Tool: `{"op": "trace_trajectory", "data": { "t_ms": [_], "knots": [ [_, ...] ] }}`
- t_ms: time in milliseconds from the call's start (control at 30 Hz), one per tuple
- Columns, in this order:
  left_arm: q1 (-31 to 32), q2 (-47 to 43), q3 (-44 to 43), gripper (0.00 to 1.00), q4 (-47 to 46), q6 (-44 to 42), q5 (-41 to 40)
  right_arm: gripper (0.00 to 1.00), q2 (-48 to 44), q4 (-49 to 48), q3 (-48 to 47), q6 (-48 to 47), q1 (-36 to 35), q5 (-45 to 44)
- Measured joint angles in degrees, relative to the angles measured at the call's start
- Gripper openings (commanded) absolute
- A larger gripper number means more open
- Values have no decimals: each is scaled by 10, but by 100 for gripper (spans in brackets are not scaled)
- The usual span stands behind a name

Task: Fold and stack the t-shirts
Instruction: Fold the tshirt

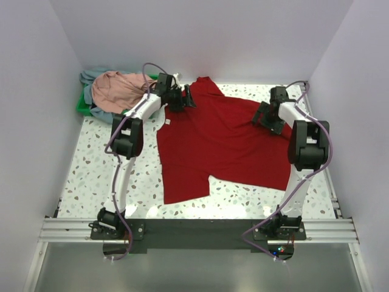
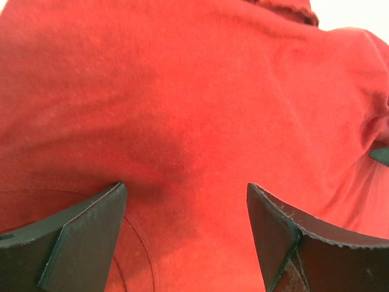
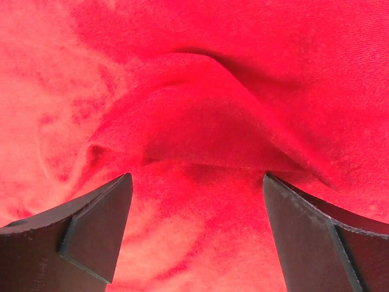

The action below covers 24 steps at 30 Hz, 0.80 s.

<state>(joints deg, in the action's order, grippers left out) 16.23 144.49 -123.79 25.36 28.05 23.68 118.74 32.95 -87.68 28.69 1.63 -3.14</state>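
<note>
The bright red t-shirt [image 1: 219,146] lies spread across the middle of the table, and it fills the left wrist view [image 2: 194,91] and the right wrist view [image 3: 273,55]. My left gripper [image 1: 185,100] hovers at its far left corner, open, its two fingers wide apart over smooth cloth [image 2: 187,201]. My right gripper [image 1: 262,115] is over the shirt's far right part, open too [image 3: 197,188], with a raised fold [image 3: 200,121] just beyond its fingertips. The dusty pink t-shirt [image 1: 118,90] lies crumpled on the grey-blue t-shirt [image 1: 91,78] at the far left.
A green tray [image 1: 81,107] under the pink and grey-blue shirts sits in the far left corner. White walls close the table on the left, back and right. Speckled tabletop [image 1: 91,164] shows left of the red shirt and along the near edge.
</note>
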Motion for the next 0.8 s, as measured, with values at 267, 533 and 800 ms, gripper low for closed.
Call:
{"op": "trace_trajectory", "data": {
  "t_ms": [267, 533, 800],
  "knots": [
    [-3, -48, 74, 86, -48, -9, -3, 91, -31, 10, 7, -28, -3, 18],
    [5, -205, 211, 86, -54, -12, -19, 91, -149, 10, 104, -43, -20, 28],
    [16, -281, 398, 86, -66, 3, -22, 89, -156, 0, 198, -30, -31, 48]
  ]
}}
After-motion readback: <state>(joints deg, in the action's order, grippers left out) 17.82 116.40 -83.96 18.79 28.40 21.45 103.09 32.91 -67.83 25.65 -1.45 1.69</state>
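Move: The t-shirt lies spread right beneath both open grippers; its middle is about 15 cm back and 14 cm right of the left hand, and roughly 7 cm back and 15 cm left of the right hand. From the left hand, the white label is some 9 cm back and 8 cm left, the far sleeve about 8 cm ahead and 7 cm right. A ruck in the cloth sits about 3 cm straight ahead of the right fingers. Both open hands hop back over the shirt, left about 12 cm, right 9, rising 5–7 cm before sinking again. ##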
